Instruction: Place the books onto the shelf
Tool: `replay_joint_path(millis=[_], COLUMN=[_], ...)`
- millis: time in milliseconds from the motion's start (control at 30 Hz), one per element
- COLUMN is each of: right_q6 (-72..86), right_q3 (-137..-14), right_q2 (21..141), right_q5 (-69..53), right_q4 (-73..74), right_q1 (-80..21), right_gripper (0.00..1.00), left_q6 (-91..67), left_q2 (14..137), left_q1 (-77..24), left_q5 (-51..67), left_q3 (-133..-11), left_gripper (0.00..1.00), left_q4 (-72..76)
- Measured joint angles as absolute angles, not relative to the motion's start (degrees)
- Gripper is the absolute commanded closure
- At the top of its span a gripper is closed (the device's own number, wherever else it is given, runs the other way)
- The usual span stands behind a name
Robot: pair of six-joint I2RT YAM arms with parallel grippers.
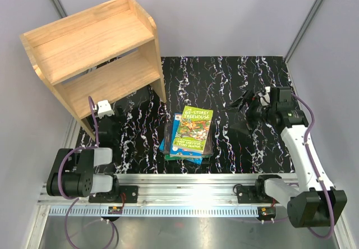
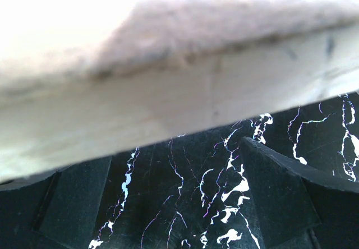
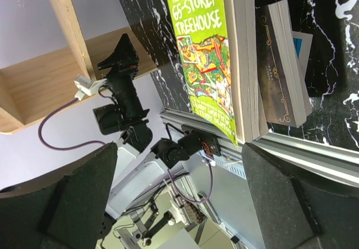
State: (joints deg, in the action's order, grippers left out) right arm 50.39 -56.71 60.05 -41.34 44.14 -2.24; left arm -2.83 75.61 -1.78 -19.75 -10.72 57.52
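The books [image 1: 190,132] lie in a flat stack at the middle of the black marbled mat, a green "Treehouse" cover [image 3: 205,52] on top. A dark brown book [image 3: 280,69] and a blue corner [image 3: 300,44] stick out below it. The light wooden shelf [image 1: 92,55] stands at the far left, both tiers bare. My left gripper [image 1: 126,107] hovers low with its fingers under the shelf's bottom board [image 2: 168,109], open and empty [image 2: 179,204]. My right gripper [image 1: 242,114] is to the right of the stack, apart from it, open with nothing between its fingers [image 3: 179,204].
Grey walls close in the mat on three sides. A metal rail [image 1: 190,184] carrying both arm bases runs along the near edge. The left arm [image 3: 120,97] shows in the right wrist view, beside the shelf's side panel [image 3: 67,24].
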Motion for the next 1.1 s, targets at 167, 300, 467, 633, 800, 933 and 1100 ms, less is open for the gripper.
replay_joint_path(millis=[167, 300, 467, 633, 800, 933, 1100], right_q6=[50.24, 48.38, 44.05, 41.10, 40.71, 40.99, 42.52], right_q3=[-57.25, -59.92, -66.28, -70.00, -69.73, -68.38, -65.32], right_q2=[62.72, 64.82, 65.89, 65.91, 65.84, 64.79, 61.67], right_q5=[-41.17, -41.01, -39.00, -38.15, -38.17, -38.44, -38.98], right_q4=[44.53, 47.99, 54.70, 57.76, 58.92, 58.61, 57.84], right_q1=[-2.24, -2.24, -2.24, -2.26, -2.57, -3.46, -4.34], right_gripper=[0.00, 0.00, 0.00, 0.00, 0.00, 0.00, 0.00], left_q6=[-2.83, -2.83, -2.83, -2.42, -4.29, -9.32, -16.34], left_q2=[75.61, 75.61, 75.61, 74.46, 65.65, 58.22, 49.43], left_q1=[-1.78, -1.78, -1.78, -4.23, -8.05, -8.25, -8.29], left_q5=[-19.73, -19.73, -19.75, -22.90, -32.05, -33.65, -28.62], left_q3=[-10.72, -10.72, -10.72, -9.63, -11.31, -18.98, -25.78], left_gripper=[0.01, 0.01, 0.01, 0.01, 0.01, 0.01, 0.01], left_q4=[57.52, 57.52, 57.52, 58.43, 47.31, 30.39, 8.40])
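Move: From the left gripper, the green Treehouse book topping the stack lies about 36 cm to the right, 12 cm back and 4 cm below; the shelf's lower board has its middle some 7 cm ahead, 3 cm to the right and 4 cm above. From the right gripper, that green book is about 19 cm to the left, 1 cm back and 17 cm down, with the blue book 2 cm further left, 2 cm further back and 2 cm lower than it. Back the empty left gripper a little out from under the front edge of the shelf's lower board, then raise it about 7 cm in front of that edge, ending some 3 cm further back. Roll the wrist roughly 10 degrees, left side down, and keep the fingers wide open. Meanwhile dip the open right gripper slightly, lift it, then ease it about 2 cm back, clear of the books. ##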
